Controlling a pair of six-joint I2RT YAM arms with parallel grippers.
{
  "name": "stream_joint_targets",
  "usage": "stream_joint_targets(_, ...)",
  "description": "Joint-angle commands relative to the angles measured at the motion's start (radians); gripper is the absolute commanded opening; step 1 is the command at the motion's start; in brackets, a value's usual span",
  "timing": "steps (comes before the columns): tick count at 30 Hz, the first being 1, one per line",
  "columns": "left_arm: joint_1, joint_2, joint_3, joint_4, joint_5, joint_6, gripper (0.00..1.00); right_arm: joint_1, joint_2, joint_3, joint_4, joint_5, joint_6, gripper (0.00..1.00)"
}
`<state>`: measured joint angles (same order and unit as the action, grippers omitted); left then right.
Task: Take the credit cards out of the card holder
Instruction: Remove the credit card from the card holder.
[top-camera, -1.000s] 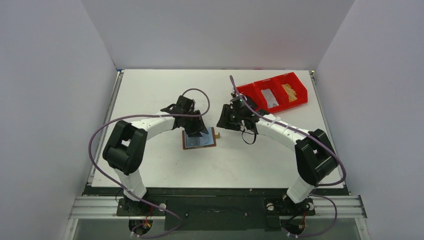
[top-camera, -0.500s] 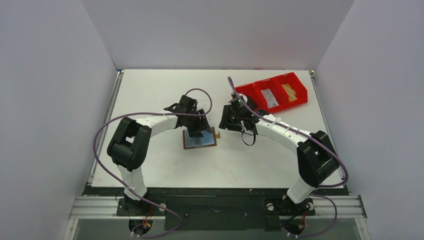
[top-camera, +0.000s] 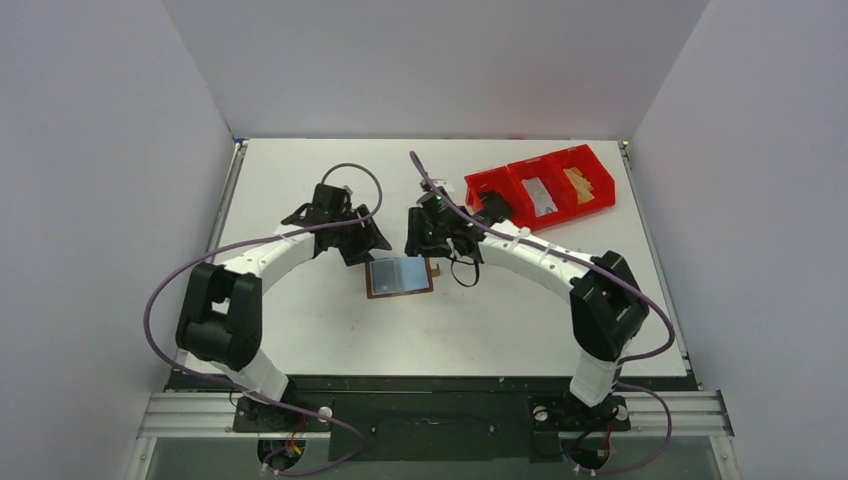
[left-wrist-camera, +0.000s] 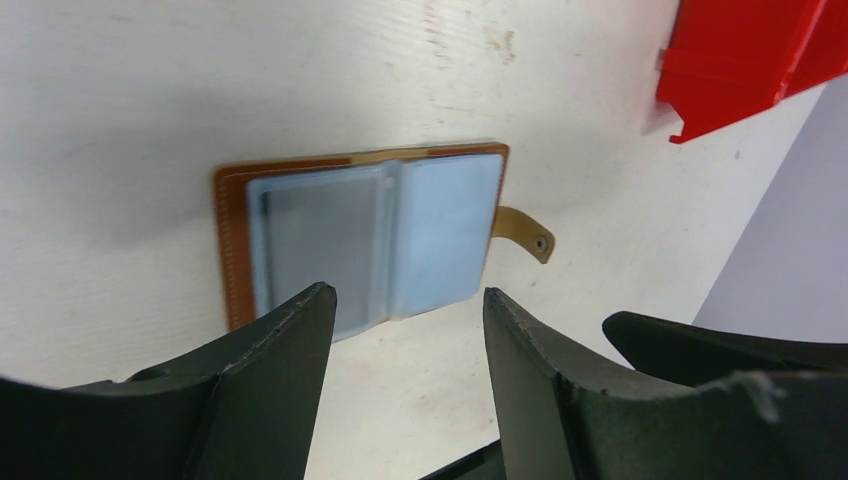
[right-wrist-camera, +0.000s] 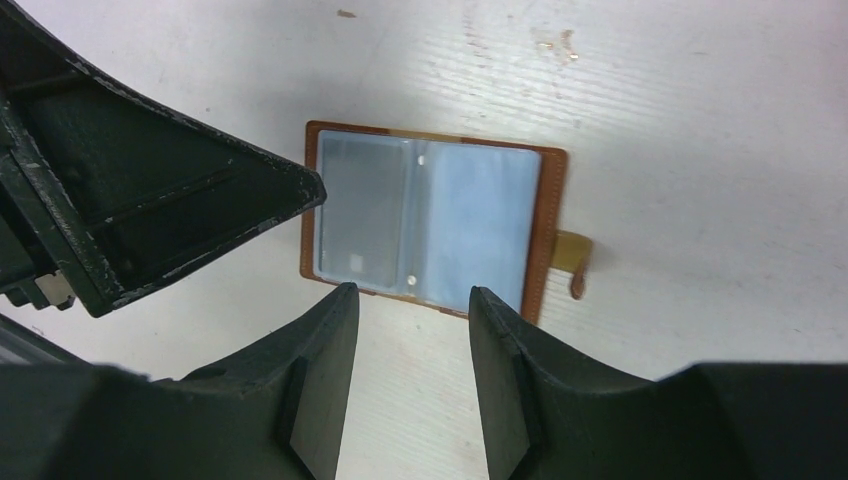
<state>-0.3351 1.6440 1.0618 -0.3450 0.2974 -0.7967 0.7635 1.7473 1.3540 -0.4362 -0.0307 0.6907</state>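
Observation:
The brown card holder (top-camera: 400, 277) lies open and flat on the white table, pale grey-blue pockets up, its small tab (left-wrist-camera: 525, 232) sticking out at one side. A grey flat shape shows through one pocket (right-wrist-camera: 358, 210); whether it is one of the credit cards I cannot tell, and no card lies loose. My left gripper (top-camera: 366, 248) hovers just behind the holder's left end, open and empty (left-wrist-camera: 407, 295). Behind the holder's right end hangs my right gripper (top-camera: 425, 246), its fingers apart with nothing between them (right-wrist-camera: 412, 292). Neither gripper touches the holder (right-wrist-camera: 430, 220).
A red three-compartment bin (top-camera: 497, 184) stands at the back right, with pale and tan items in two compartments. Grey walls close in the table on three sides. The left gripper's black body (right-wrist-camera: 150, 200) shows close by in the right wrist view.
My left gripper has opened, lifted off the holder and drawn back to the left. The right gripper has moved left, closer to the holder. The holder stays open in place.

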Motion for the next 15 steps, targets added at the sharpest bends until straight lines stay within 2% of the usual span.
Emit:
stream_joint_targets(1,0.058,-0.108,-0.049,-0.051,-0.040,0.034,0.54,0.049,0.074,0.101,-0.042,0.028,-0.027,0.41)
stream_joint_targets(7,0.142,-0.181,-0.124,-0.081,-0.059,0.063,0.54,0.097,0.213,0.250,-0.119,0.065,-0.065,0.42)
stream_joint_targets(15,0.170,-0.235,-0.187,-0.088,-0.049,0.087,0.54,0.126,0.346,0.364,-0.190,0.100,-0.100,0.46)
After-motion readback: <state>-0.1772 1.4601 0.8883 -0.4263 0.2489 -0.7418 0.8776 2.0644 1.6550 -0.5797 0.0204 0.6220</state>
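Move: The open card holder lies some 9 cm to the right gripper's left, about 2 cm farther out and 12 cm below. Its clasp strap is roughly straight ahead of that gripper by 4 cm; the red tray is far off, about 31 cm ahead and 31 cm to its right. From the left gripper, the card holder is about 6 cm to the right, nearly level fore and aft, and 8 cm down. Swing the right gripper left about 6 cm while lowering it some 5 cm over the open card holder, letting its left side dip roughly 10 degrees and turning it slightly counter-clockwise. Clear the left gripper out of the way at the same time: take it about 8 cm left and 3 cm back, away from the card holder. Keep both grippers open and off everything. ##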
